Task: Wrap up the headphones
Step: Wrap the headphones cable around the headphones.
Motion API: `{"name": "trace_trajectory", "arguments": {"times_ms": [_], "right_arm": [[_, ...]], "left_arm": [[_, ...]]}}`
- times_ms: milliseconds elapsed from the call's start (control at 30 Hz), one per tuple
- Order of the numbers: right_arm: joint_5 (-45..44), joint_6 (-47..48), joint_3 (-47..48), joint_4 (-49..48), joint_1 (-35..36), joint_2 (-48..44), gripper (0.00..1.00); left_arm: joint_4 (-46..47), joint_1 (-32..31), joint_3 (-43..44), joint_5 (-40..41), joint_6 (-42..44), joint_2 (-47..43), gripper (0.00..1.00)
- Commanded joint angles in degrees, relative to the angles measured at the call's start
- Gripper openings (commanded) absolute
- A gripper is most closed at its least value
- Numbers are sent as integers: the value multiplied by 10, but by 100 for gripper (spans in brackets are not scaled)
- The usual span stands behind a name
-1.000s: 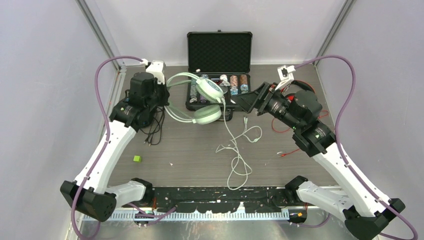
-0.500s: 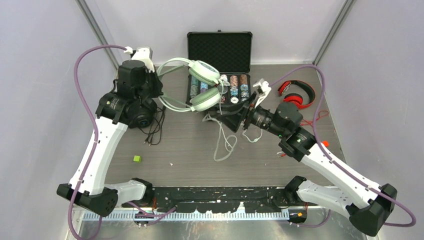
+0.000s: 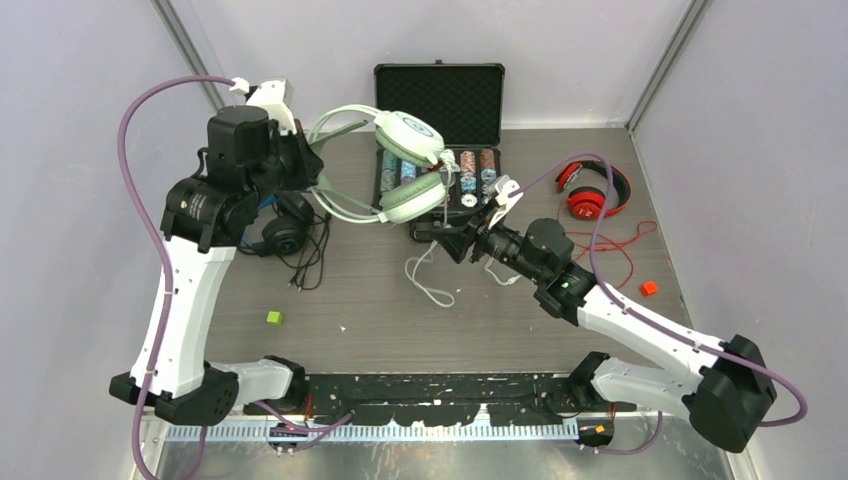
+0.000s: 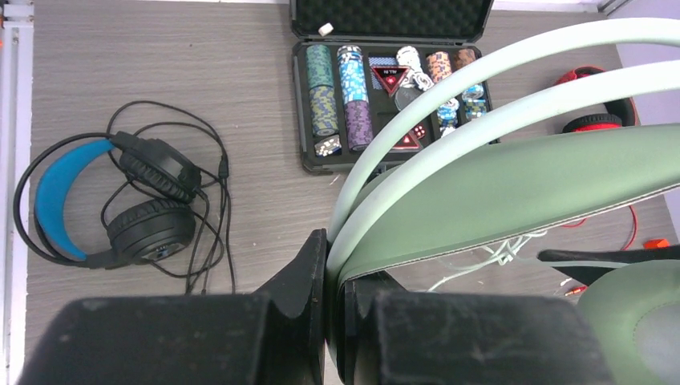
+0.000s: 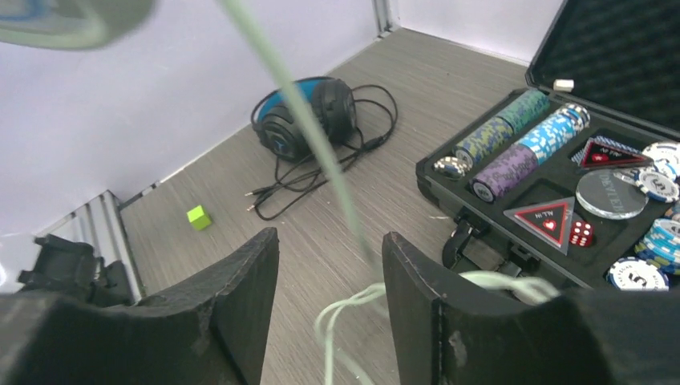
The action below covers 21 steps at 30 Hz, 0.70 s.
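Note:
My left gripper is shut on the headband of the mint-green headphones, which hang tilted above the table's back left. Their white cable drops to the table and passes between the fingers of my right gripper. That gripper is open, and neither finger presses the cable. The black headphones, with a blue-lined band, lie under the left arm with their cable loose. The red headphones lie at the back right, their red cable spread out.
An open black case of poker chips stands at the back centre, just behind my right gripper. A small green cube lies at the front left. A small red cube sits on the right.
The left arm has raised the mint-green headphones up and to the left. The right gripper has swung left to the hanging cable and its jaws have narrowed. The cable's loops have been drawn in.

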State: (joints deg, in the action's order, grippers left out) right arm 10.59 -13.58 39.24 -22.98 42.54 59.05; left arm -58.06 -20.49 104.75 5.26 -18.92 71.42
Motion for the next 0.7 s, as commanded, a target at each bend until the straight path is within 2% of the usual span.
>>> {"name": "trace_trajectory", "arguments": {"times_ms": [0,100,133,233,333,500,667], "right_arm": [[-24,28,-12,-65,1,30,53],[-49,22,-27,-65,1,35,51],[-59,19,-31,-61,1,39,46],[-113,-9,-32,-9,1,49,38],[-174,-50,-49,33,1,36,34],[-329,-146,-39,197,0,-4,29],[-429,-221,-13,330,-8,-17,27]], "left_arm": [[2,3,53,-18,-9,-6,0],[-12,9,97,6,2,9,0],[-11,12,110,13,5,14,0],[2,26,154,29,15,28,0],[-3,53,217,37,20,53,0],[-10,101,299,48,25,85,0],[9,121,309,78,28,89,0]]}}
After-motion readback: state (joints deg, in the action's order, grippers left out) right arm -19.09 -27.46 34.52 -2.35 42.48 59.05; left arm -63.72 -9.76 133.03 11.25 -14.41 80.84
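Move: The left gripper holds the green headphones by the headband, earcups about 14 cm to its right and some 5 lower. Their cable hangs beside the right fingertips, about 1 cm ahead and 1 cm right; from the left hand it is roughly 19 cm right, 6 back and 12 lower. From the right hand the earcups are about 9 cm ahead, 5 left and 7 up; the poker case lies some 20 cm straight ahead, 25 below. Draw the hands apart: keep the left gripper's hold on the headband and lift it about 10 cm while swinging it 8 cm left, tilting the fingers up and turning slightly counter-clockwise. Sink the right gripper some 12 cm, forward a little, then swing right, turning clockwise and tipping down, its gap narrowing to about half around the cable without shutting. ##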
